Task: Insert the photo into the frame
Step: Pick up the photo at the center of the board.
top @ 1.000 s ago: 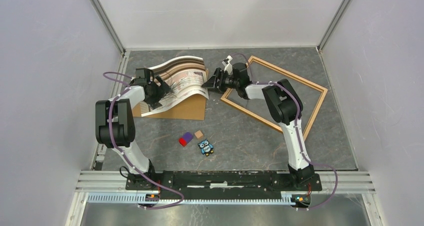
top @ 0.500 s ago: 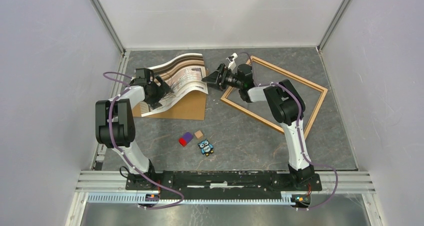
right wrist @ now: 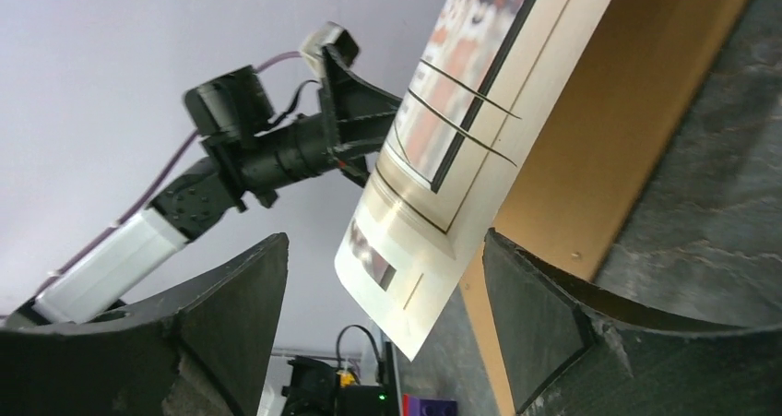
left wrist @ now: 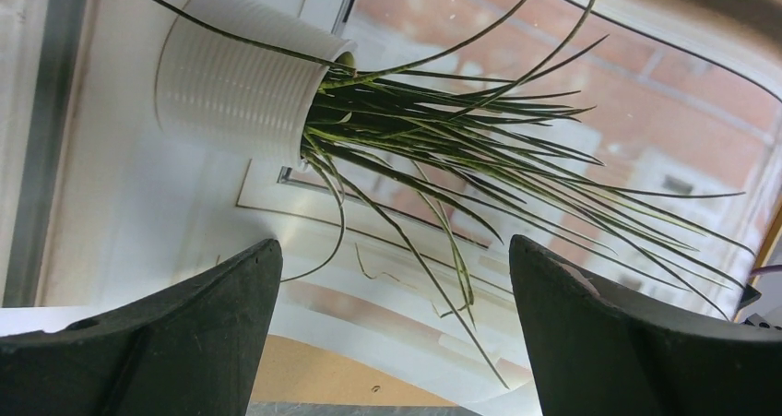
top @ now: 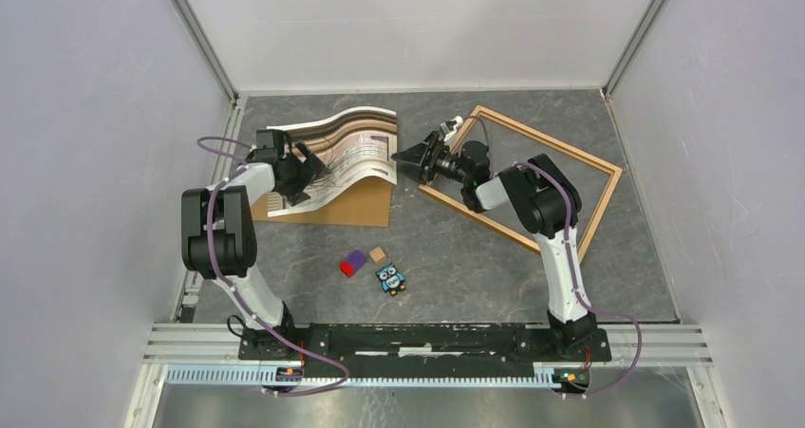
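The photo [top: 344, 146] lies wavy and curled over a brown cardboard board [top: 365, 205] at the back left, its right edge lifted. My left gripper [top: 313, 174] hovers open over the photo's left part. In the left wrist view its jaws [left wrist: 395, 324] stand wide apart over the print's white pot and spiky plant [left wrist: 461, 148]. My right gripper [top: 401, 154] is open at the photo's right edge. In the right wrist view the photo's corner [right wrist: 415, 268] hangs between the jaws [right wrist: 383, 328], with a gap on each side. The orange wood frame [top: 570, 148] lies empty at the back right.
A red-and-purple block [top: 353, 262], a small tan block [top: 378, 253] and an owl figure [top: 390, 278] lie in the middle, nearer the arm bases. Grey walls close in the table on both sides and at the back. My right forearm lies across the frame's left corner.
My right gripper has opened wider, and its wrist has moved higher and toward the frame. The photo's right edge has shifted slightly to the right. The left arm has stayed still.
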Tool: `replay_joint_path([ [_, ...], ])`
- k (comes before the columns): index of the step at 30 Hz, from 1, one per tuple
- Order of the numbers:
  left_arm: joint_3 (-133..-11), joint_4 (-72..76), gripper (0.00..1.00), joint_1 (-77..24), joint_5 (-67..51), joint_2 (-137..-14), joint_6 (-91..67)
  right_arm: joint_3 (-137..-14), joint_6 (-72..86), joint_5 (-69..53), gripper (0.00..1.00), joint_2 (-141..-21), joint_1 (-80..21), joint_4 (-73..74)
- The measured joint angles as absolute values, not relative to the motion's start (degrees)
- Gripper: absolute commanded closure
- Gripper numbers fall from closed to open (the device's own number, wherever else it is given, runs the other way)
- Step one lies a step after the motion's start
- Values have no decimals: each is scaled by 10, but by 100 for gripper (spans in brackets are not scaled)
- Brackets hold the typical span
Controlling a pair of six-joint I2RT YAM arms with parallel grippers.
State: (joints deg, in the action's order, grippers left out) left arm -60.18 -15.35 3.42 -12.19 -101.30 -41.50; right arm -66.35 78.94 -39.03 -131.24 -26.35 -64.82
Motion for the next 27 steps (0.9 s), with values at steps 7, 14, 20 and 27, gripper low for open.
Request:
replay_joint_path([
  [7, -602, -140, 0, 35, -142, -1018, -415, -602, 833, -375, 19, -1282, -263, -729],
  [14, -602, -118, 0, 13, -157, -1025, -415, -511, 808, -364, 19, -1205, -258, -733],
  [20, -602, -112, 0, -10, -164, -1025, -415, -503, 720, -358, 20, -1181, -238, -657],
  [27, -602, -113, 0, -10, -163, -1025, -415, -581, 410, -295, 17, -1142, -246, -359],
])
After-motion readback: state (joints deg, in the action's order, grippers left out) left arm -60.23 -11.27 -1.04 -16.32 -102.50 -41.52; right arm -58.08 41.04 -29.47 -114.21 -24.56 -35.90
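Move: The photo's middle lies about 7 cm right of the left gripper and 3 cm ahead, roughly 1 cm below. From the right gripper it is some 16 cm left, level ahead, 6 cm lower, while the photo's bowed-up right edge is only about 2 cm left and 2 cm ahead, 3 cm below. The board's middle sits 4 cm right of the left gripper and 1 cm back, 2 cm below; the frame's near-left corner is 6 cm back and 4 cm right of the right gripper, 8 cm below. Draw the left gripper, wide open with its fingertips staying on the photo, some 4 cm to the right, dragging photo and board towards the frame. Meanwhile lift the open right gripper 3 cm and back it off the photo's right edge, back and to the right, then swing forward again and drop about 6 cm, tipping its fingers down some 30 degrees over the photo's near-right corner. ##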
